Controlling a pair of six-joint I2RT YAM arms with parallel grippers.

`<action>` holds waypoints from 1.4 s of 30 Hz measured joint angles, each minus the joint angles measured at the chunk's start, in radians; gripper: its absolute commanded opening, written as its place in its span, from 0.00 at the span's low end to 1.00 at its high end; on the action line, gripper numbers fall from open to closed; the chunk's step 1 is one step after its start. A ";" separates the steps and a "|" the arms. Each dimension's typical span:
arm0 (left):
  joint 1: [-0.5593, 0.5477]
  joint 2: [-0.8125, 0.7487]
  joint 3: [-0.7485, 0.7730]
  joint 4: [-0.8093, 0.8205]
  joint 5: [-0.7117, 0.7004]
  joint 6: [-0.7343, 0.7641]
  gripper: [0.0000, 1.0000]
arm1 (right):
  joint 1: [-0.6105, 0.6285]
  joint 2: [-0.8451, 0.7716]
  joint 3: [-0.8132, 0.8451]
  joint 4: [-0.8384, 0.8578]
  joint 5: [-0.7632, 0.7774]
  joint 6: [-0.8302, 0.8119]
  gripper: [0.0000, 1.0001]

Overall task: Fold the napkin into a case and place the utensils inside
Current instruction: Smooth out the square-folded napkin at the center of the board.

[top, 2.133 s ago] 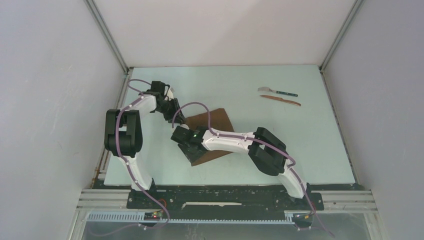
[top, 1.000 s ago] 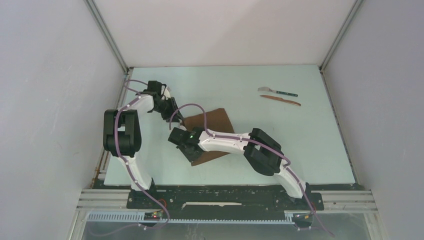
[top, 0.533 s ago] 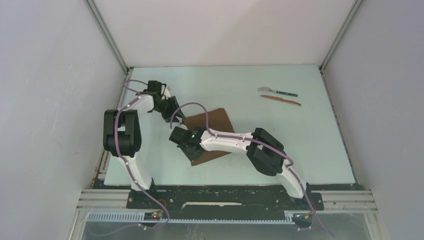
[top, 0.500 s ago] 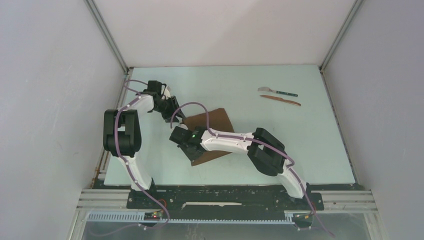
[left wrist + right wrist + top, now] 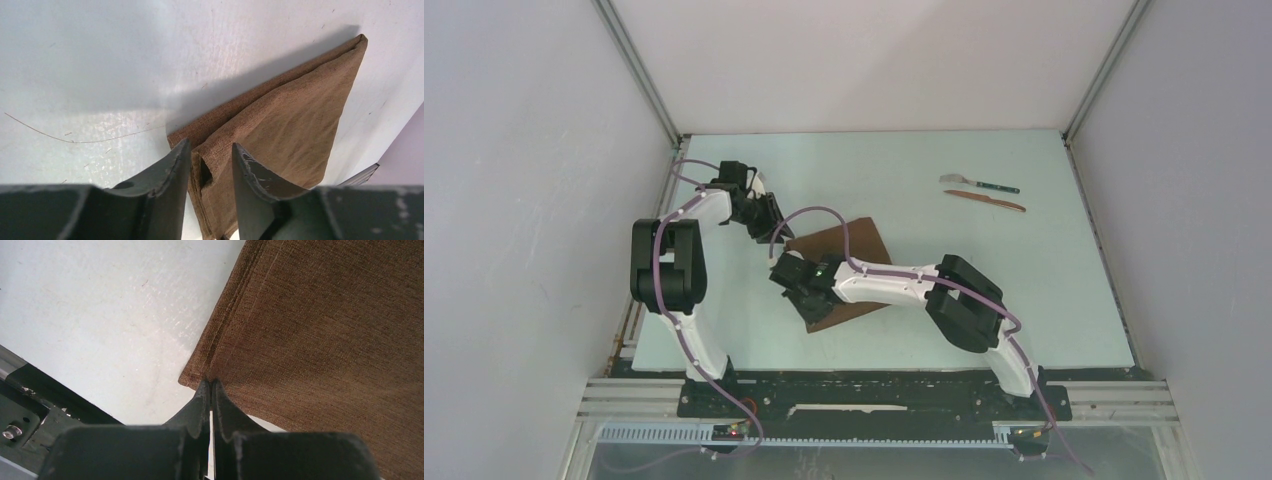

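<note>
The dark-brown napkin [image 5: 854,242] lies folded on the table, left of centre. In the left wrist view its far-left corner [image 5: 215,160] sits between the spread jaws of my left gripper [image 5: 210,149], with layered edges showing and a gap to each finger. The left gripper [image 5: 776,225] is open. My right gripper [image 5: 210,382] is shut on the napkin's [image 5: 325,315] near edge beside its corner; from above the right gripper [image 5: 809,300] sits at the near-left corner. The utensils lie far right: a silver-headed, teal-handled piece [image 5: 979,184] and a reddish-brown knife [image 5: 986,200].
Pale table surface [image 5: 924,160] is boxed in by white walls at the back and both sides. A black and metal frame rail [image 5: 20,405] runs along the near edge, close to the right gripper. Purple cables loop over both arms.
The right gripper has closed on the napkin's near edge and shifted slightly right. The left gripper has stayed at the far-left corner.
</note>
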 measured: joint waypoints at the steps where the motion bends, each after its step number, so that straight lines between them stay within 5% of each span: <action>1: 0.000 0.000 0.000 0.001 0.000 0.000 0.39 | 0.000 -0.001 -0.006 0.005 -0.004 0.000 0.00; 8: -0.003 0.006 0.000 0.002 0.000 0.002 0.32 | -0.007 -0.031 -0.040 0.023 -0.020 0.004 0.00; 18: -0.007 -0.020 -0.024 -0.011 -0.022 0.012 0.43 | -0.022 -0.076 -0.068 0.051 -0.035 0.005 0.00; 30: -0.015 -0.024 -0.032 -0.017 -0.024 0.012 0.32 | -0.026 -0.077 -0.079 0.065 -0.052 0.008 0.00; 36: -0.016 -0.016 -0.032 -0.017 -0.024 0.014 0.09 | -0.026 -0.077 -0.084 0.070 -0.053 0.008 0.00; 42: -0.018 -0.025 -0.032 -0.020 -0.042 0.022 0.05 | -0.026 -0.088 -0.091 0.072 -0.057 0.009 0.00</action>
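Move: The left gripper's half-open fingers straddle the upper layer at the napkin's far-left corner, which lies about 1 cm back and 1 cm below the left hand. From that hand, the far-right corner is some 17 cm to the right and 5 cm farther out, the napkin's middle about 13 cm right and 9 cm back. The right hand already pinches the cloth beside the near-left corner, whose tip is some 2 cm back and 2 cm left of it and about 1 cm below; the far-left corner lies about 19 cm ahead and 5 cm left of it. Draw the left gripper back a little over 1 cm onto the napkin's far-left corner, sinking about half a centimetre by the end, and shut the fingers so they pinch the upper layer there. Meanwhile keep the right fingers closed on the near-left corner and raise that hand about 1.5 cm, rolling it some 5 degrees so its left side lifts, then hold still. ##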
